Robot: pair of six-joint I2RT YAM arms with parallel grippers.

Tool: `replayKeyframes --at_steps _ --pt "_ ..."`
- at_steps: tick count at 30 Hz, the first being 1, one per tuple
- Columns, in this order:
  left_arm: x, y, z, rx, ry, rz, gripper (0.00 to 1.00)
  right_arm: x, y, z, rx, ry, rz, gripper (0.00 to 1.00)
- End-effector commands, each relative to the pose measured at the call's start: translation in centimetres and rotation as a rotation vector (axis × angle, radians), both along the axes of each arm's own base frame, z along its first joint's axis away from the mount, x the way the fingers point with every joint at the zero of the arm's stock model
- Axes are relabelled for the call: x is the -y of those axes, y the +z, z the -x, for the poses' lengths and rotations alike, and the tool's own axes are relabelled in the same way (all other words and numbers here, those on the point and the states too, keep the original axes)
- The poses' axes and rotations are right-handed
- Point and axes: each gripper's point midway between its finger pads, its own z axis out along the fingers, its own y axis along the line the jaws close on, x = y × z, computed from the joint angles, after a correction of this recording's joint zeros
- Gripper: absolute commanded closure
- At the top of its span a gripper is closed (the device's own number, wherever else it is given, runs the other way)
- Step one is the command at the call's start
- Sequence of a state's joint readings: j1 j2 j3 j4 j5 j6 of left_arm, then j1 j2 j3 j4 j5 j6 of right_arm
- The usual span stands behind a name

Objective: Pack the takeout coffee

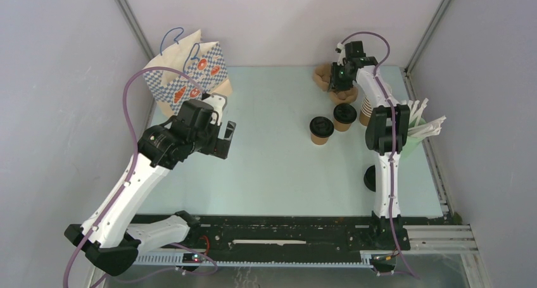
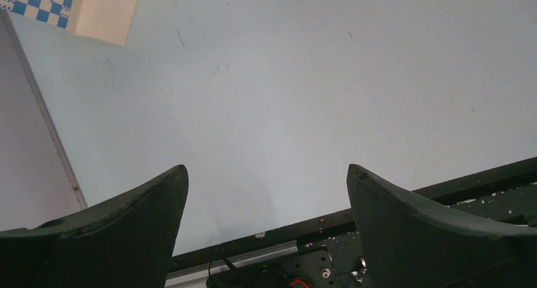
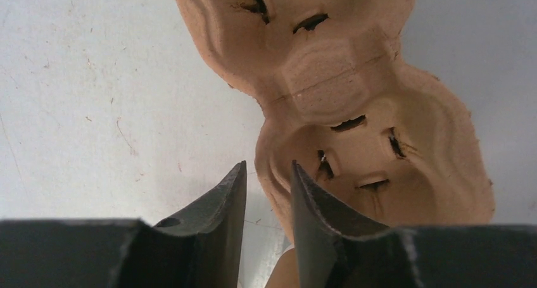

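Observation:
Two takeout coffee cups, brown paper with black lids, stand side by side right of the table's middle: one (image 1: pixel 321 130) in front, the other (image 1: pixel 344 116) behind it. Just behind them at the far edge lies a brown pulp cup carrier (image 1: pixel 328 79) (image 3: pixel 354 92). My right gripper (image 1: pixel 341 85) (image 3: pixel 269 164) is over the carrier's near well, jaws narrowly apart astride the rim, one finger inside the well and one outside. A sliver of table shows beside the outer finger. My left gripper (image 1: pixel 226 138) (image 2: pixel 267 169) hangs wide open and empty over bare table at the left.
A blue-checked paper bag (image 1: pixel 190 73) (image 2: pixel 95 9) stands open at the back left. A tall stack of lidless brown cups (image 1: pixel 366 111) is beside the right arm. Loose black lids (image 1: pixel 370 178) lie near its base, and paper-wrapped straws (image 1: pixel 423 125) sit at the right edge.

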State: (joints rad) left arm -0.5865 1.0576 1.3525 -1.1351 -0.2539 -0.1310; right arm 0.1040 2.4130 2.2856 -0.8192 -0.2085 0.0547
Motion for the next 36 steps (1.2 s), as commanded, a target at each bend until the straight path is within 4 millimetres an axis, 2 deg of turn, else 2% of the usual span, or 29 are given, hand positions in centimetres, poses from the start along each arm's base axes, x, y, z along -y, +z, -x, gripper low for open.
replayKeyframes --at_steps 1,4,14,20,26,30,36 --pt "0.2 1.5 -0.3 0.043 -0.006 0.034 0.00 -0.1 1.7 -1.1 0.050 -0.001 -0.020 0.64" --pt "0.2 1.5 -0.3 0.044 -0.004 0.034 0.00 0.1 1.3 -1.1 0.046 -0.003 -0.012 0.66" --pt "0.3 1.4 -0.3 0.042 -0.007 0.034 0.00 0.2 0.9 -1.4 0.050 0.003 0.001 0.59" --pt "0.3 1.5 -0.3 0.042 -0.008 0.034 0.00 0.1 1.9 -1.7 0.074 0.014 0.002 0.70" --pt "0.2 1.6 -0.3 0.045 -0.007 0.034 0.00 0.4 4.3 -1.9 0.136 0.063 0.020 0.82" --pt "0.3 1.6 -0.3 0.044 -0.012 0.037 0.00 1.0 5.3 -1.9 0.164 0.085 0.038 0.97" --pt "0.4 1.6 -0.3 0.043 -0.017 0.040 0.00 0.9 5.8 -1.5 0.182 0.143 0.137 1.00"
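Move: The cup carrier's middle lies about 4 cm ahead of the right hand, 1 cm to its right and slightly below; the left rim of its near pocket is between the part-open fingers. One lidded cup stands some 12 cm back and 4 cm right of the hand, another 18 cm back and 5 cm left; the cup stack is about 10 cm back, 14 cm right. From the left hand the carrier is roughly 39 cm ahead, 48 cm right and 18 cm lower. The right fingers close from nearly half open to almost shut and pinch the left rim of the carrier's near pocket. The hand first settles about 1 cm lower around the rim, then comes up some 1.5 cm while easing about 1 cm forward and slightly right, turning about 5 degrees counter-clockwise as the grip shuts. ##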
